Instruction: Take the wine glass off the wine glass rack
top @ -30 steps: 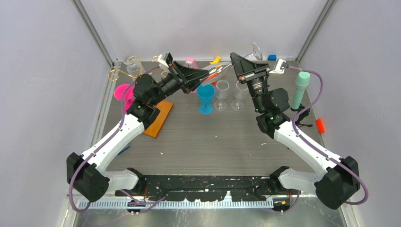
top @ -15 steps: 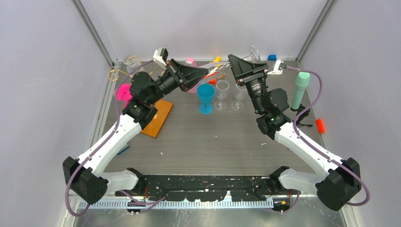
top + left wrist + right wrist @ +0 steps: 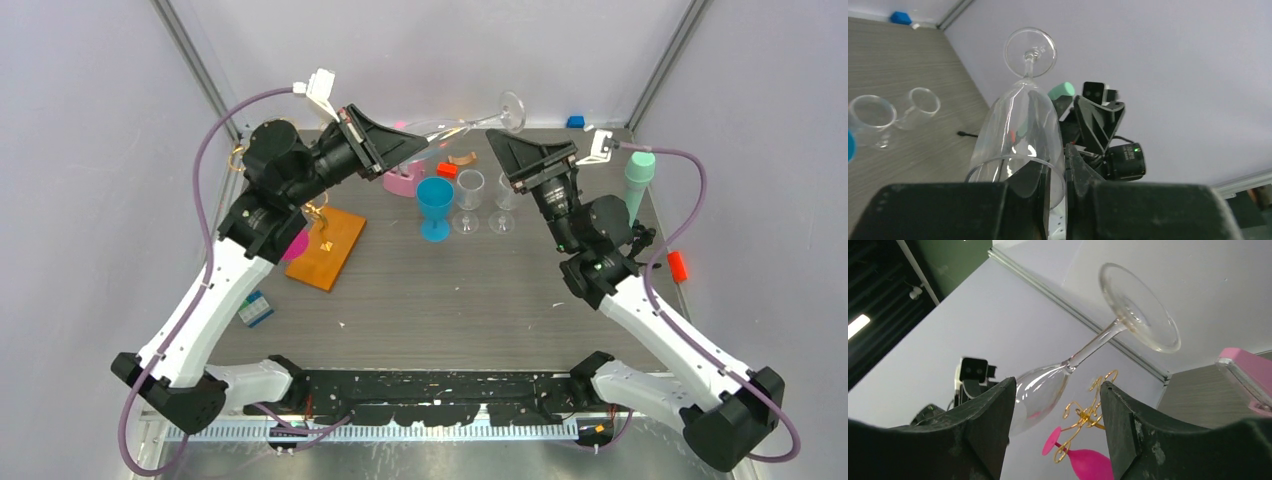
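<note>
My left gripper (image 3: 420, 148) is shut on the rim of a clear wine glass (image 3: 470, 125). It holds the glass tilted in the air, foot pointing up and to the right. The left wrist view shows one finger inside the bowl (image 3: 1023, 120) and one outside, my left gripper (image 3: 1057, 162) pinching the glass wall. The gold wire rack (image 3: 314, 208) on its orange-brown base (image 3: 330, 250) stands below the left arm, apart from the clear glass. A pink glass (image 3: 297, 243) hangs on it. My right gripper (image 3: 512, 152) is open and empty, facing the clear glass (image 3: 1040, 385) and the rack (image 3: 1087, 410).
A blue goblet (image 3: 435, 205) and two clear tumblers (image 3: 468, 195) stand mid-table. A pink metronome (image 3: 403, 181) is behind them. A green cylinder (image 3: 634, 185), a red piece (image 3: 678, 265) and a blue block (image 3: 575, 122) are on the right. The back wall is close.
My left arm has risen and drawn back to the left with the clear glass, lifting it away from the rack. My right gripper has shifted slightly right and stays open.
</note>
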Robot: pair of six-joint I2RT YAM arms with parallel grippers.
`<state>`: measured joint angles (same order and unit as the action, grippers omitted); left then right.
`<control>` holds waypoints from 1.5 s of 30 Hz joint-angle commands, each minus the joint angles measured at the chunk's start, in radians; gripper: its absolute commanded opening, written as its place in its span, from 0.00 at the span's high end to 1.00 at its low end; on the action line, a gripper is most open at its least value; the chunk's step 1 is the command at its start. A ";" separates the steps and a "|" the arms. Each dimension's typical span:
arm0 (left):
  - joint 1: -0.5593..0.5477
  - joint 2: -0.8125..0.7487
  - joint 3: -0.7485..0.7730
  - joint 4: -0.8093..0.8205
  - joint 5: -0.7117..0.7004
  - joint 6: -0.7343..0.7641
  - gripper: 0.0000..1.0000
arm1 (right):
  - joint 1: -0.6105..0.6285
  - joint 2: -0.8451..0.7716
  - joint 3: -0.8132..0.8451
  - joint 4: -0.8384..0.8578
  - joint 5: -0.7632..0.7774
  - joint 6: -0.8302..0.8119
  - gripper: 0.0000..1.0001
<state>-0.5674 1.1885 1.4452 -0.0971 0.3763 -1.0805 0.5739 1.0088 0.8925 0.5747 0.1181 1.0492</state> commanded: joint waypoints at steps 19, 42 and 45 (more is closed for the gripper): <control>-0.222 0.253 0.467 -1.060 -0.328 0.743 1.00 | 0.004 -0.291 0.180 -0.706 0.055 -0.473 0.33; -0.370 0.974 1.098 -1.222 -0.303 0.753 1.00 | 0.004 -0.500 0.275 -1.082 0.161 -0.533 0.36; -0.375 1.000 1.099 -1.202 -0.297 0.751 1.00 | 0.004 -0.528 0.275 -1.090 0.150 -0.533 0.36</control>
<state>-0.9321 2.1815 2.4916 -1.2957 0.0570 -0.3363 0.5743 0.5011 1.1469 -0.4877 0.2756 0.5377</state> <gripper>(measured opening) 0.117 0.640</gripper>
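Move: Below the left hand, about 48 cm down, 13 cm to its right and some 2 cm ahead, lies the bare tabletop spot for the held wine glass. Beyond it stand two clear glasses, one 10 cm ahead and 9 cm right of the hand, the other 10 ahead and 17 right; the blue goblet is 8 ahead and 2 right. From the right hand, that spot is about 45 cm below and 3 cm back, sideways level. Swinging the wine glass from foot-out-to-the-right to foot-down, the left hand keeps its pinch on the rim and rolls some 70 degrees, its right side dipping. It sinks about 26 cm, first edging back, then travelling 13 cm right to the near side of the clear glasses. The empty right hand, already open, backs off about 12 cm and as far right, rolling left side down. ##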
